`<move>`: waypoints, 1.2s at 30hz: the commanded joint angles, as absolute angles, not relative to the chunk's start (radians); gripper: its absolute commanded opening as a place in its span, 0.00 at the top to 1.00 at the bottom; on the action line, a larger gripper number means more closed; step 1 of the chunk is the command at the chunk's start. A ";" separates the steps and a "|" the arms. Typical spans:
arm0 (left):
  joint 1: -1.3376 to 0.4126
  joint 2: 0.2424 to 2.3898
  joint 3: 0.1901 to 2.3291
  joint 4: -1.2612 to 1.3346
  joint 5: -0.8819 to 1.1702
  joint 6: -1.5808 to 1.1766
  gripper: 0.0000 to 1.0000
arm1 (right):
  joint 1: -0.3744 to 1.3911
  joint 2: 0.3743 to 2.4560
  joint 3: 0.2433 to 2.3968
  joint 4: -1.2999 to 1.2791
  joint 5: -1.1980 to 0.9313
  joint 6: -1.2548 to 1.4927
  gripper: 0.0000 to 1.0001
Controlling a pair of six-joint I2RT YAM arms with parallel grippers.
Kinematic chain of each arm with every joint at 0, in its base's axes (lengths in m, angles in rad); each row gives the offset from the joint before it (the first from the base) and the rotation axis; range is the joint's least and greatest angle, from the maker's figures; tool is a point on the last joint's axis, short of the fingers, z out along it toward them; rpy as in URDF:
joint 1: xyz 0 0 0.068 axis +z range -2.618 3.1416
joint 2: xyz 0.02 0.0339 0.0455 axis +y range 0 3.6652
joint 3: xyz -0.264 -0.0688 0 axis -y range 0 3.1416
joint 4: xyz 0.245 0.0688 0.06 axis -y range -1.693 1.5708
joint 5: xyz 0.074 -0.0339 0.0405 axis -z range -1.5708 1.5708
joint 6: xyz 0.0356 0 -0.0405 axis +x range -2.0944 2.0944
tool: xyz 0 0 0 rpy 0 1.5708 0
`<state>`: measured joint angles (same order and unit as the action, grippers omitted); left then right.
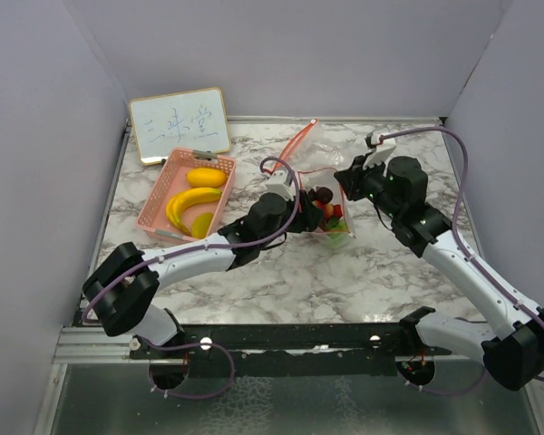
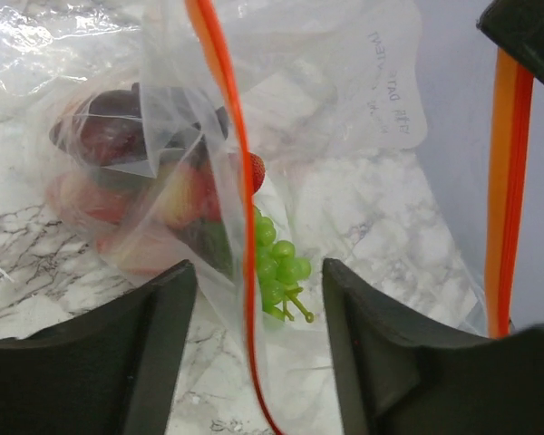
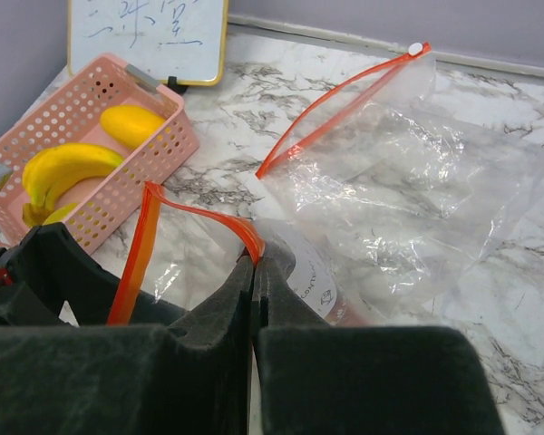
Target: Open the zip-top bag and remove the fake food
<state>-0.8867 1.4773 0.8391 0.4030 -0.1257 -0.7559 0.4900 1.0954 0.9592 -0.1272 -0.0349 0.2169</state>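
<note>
The zip-top bag [image 1: 334, 228] lies mid-table, its clear film [image 2: 163, 181] holding fake food: red pieces [image 1: 326, 210], a dark purple piece [image 2: 118, 113] and a green grape cluster [image 2: 279, 267]. My left gripper [image 2: 258, 272] is open at the bag's mouth, with the orange zip strip [image 2: 245, 227] and the grapes between its fingers [image 2: 154, 344]; from above the left gripper [image 1: 304, 201] sits at the bag's left side. My right gripper [image 3: 254, 263] is shut on the bag's other orange zip edge [image 3: 199, 213], holding it up; overhead the right gripper [image 1: 352, 178] is at the bag's right side.
A pink basket [image 1: 154, 204] at the left holds a yellow banana [image 1: 192, 201] and a mango [image 1: 206, 177]. A second, empty zip bag [image 1: 301, 147] lies behind. A small whiteboard [image 1: 179, 124] leans at the back left. Grey walls enclose the table.
</note>
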 commanded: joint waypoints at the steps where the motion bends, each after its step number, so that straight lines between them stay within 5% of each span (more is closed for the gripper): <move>1: -0.942 1.442 0.923 0.225 -0.311 -0.757 0.49 | 0.491 1.060 0.944 -0.079 -0.032 0.234 0.99; 7: -0.962 1.450 0.974 0.124 -0.373 -0.742 0.89 | 0.490 1.045 0.918 -0.073 -0.046 0.251 0.99; 10: -0.962 1.457 0.991 0.114 -0.377 -0.713 1.00 | 0.490 1.038 0.911 -0.063 -0.056 0.256 0.99; 26: -0.749 1.248 1.116 -0.160 -0.440 -0.543 1.00 | 0.573 1.234 1.056 0.106 -0.441 0.357 0.99; 36: -0.744 1.382 1.221 -0.189 -0.332 -0.500 1.00 | 0.574 1.245 0.885 0.038 -0.144 0.335 0.99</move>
<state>-0.7399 1.2861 1.1992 -0.1970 -0.4129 -0.5167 0.5747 1.2388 0.9730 0.0650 -0.3027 0.3431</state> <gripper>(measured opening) 0.012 0.015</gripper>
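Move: The bag's near zip edge already runs between the left hand's half-open fingers, about 1 cm ahead. The round fruit in the bag lies some 6 cm ahead of the left hand, 4 cm right and 12 below; the pink basket is about 31 cm left and 8 ahead. From the right hand, which already holds the other part of the rim, that near edge lies some 7 cm left, 5 back and 8 below. Almost in place at first, the left fingers shut from part-open and pinch the zip edge; then the left hand goes left about 12 cm and up nearly as far, with some forward travel, turning counter-clockwise some 20 degrees and carrying the edge towards the basket. The right hand keeps its pinch and follows left about 9 cm at nearly its own height, also turning counter-clockwise. ##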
